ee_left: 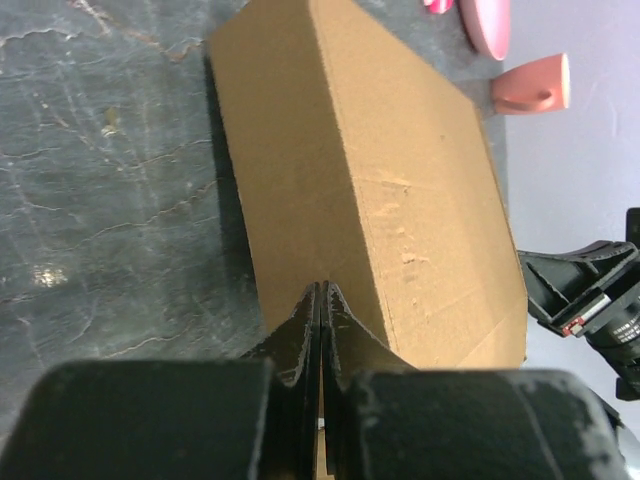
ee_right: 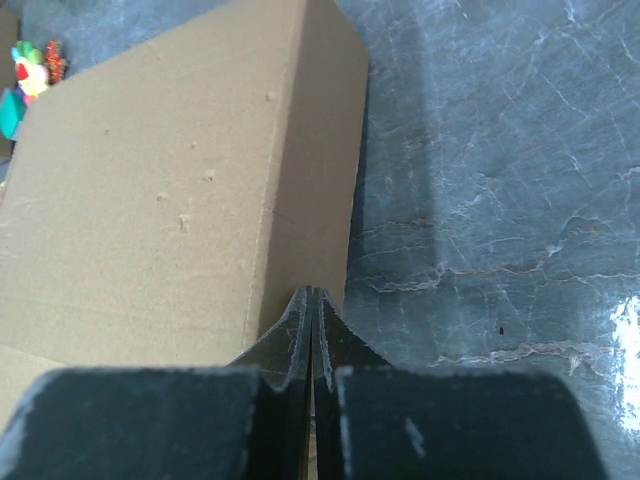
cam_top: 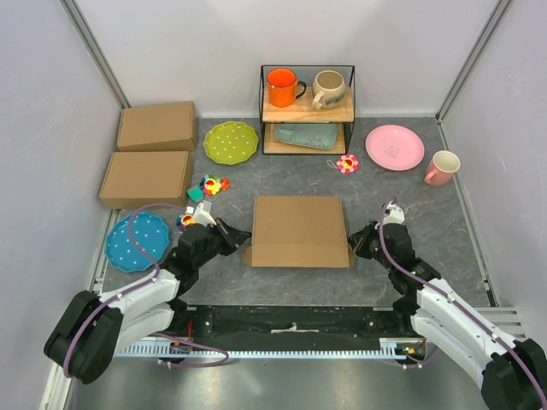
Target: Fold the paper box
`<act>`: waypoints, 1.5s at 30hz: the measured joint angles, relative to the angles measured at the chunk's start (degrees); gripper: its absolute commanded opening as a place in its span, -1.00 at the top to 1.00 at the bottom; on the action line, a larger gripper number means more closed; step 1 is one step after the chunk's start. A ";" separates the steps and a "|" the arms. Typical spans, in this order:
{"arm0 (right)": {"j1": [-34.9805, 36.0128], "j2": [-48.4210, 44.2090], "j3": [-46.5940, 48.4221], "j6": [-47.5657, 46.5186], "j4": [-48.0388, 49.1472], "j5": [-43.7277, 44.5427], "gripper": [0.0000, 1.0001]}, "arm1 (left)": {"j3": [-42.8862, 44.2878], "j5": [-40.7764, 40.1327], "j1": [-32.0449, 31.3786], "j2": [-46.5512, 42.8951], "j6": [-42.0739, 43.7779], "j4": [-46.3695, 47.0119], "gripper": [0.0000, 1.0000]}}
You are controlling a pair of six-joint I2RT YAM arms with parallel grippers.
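The paper box (cam_top: 299, 231) lies not fully closed in the middle of the table as a shallow brown rectangular mailer. My left gripper (cam_top: 243, 236) is shut and empty, with its tips at the box's left side wall near the front corner. The left wrist view shows the joined tips (ee_left: 321, 288) right at the box's brown wall (ee_left: 290, 200). My right gripper (cam_top: 355, 243) is also shut and empty, at the box's right side near the front corner. In the right wrist view its tips (ee_right: 309, 292) meet the box's side wall (ee_right: 315, 170).
Two ready-made cardboard boxes (cam_top: 157, 125) (cam_top: 145, 178) sit at the back left. A green plate (cam_top: 231, 141), a blue plate (cam_top: 138, 241) and small toys (cam_top: 209, 185) lie left of centre. A wire rack (cam_top: 307, 109) holds mugs. A pink plate (cam_top: 394, 147) and a pink mug (cam_top: 442, 167) sit on the right.
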 measured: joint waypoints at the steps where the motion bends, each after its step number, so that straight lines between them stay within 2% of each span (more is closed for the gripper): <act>1: 0.00 -0.92 0.57 -0.13 -1.25 -0.13 1.00 | 0.00 0.07 0.00 -1.14 -0.02 -0.37 0.96; 8: 0.00 -5.79 5.18 -0.59 -7.78 -0.35 1.00 | 1.57 0.39 0.00 -10.40 -0.09 -7.19 0.97; 15: -0.33 -5.22 10.71 -0.87 -11.32 0.04 1.00 | 5.49 0.33 0.02 -13.62 -0.09 -13.31 0.96; 26: -0.50 -0.20 16.24 -0.94 -14.49 1.86 1.00 | 14.64 -0.39 0.35 -11.52 -0.04 -18.67 0.96; 32: -0.63 3.54 21.49 -0.98 -17.86 3.10 1.00 | 19.34 -1.51 0.63 -7.17 -0.02 -20.17 0.96; 45: -0.76 9.86 30.71 -1.09 -22.25 5.29 1.00 | 23.58 -1.62 0.98 -5.29 -0.02 -29.14 0.97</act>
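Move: The paper box lies between the two shut grippers, their tips already at its side faces. Its middle is about 14 cm to the left gripper's right, 3 cm ahead and 2 cm lower, and from the right gripper about 14 cm left, 5 cm ahead and 2 cm lower. The small toy cluster lies some 14 cm ahead and 11 cm left of the left gripper; the flower toy is about 22 cm straight ahead of the right one. Keep both grippers shut with their tips against the box's two side faces and raise them together, at first straight up, then easing forward as well. Bring the right gripper up about 12 cm and 4 cm forward, the left one up about 10 cm and 3 cm forward, letting the left sink about a centimetre late on. ##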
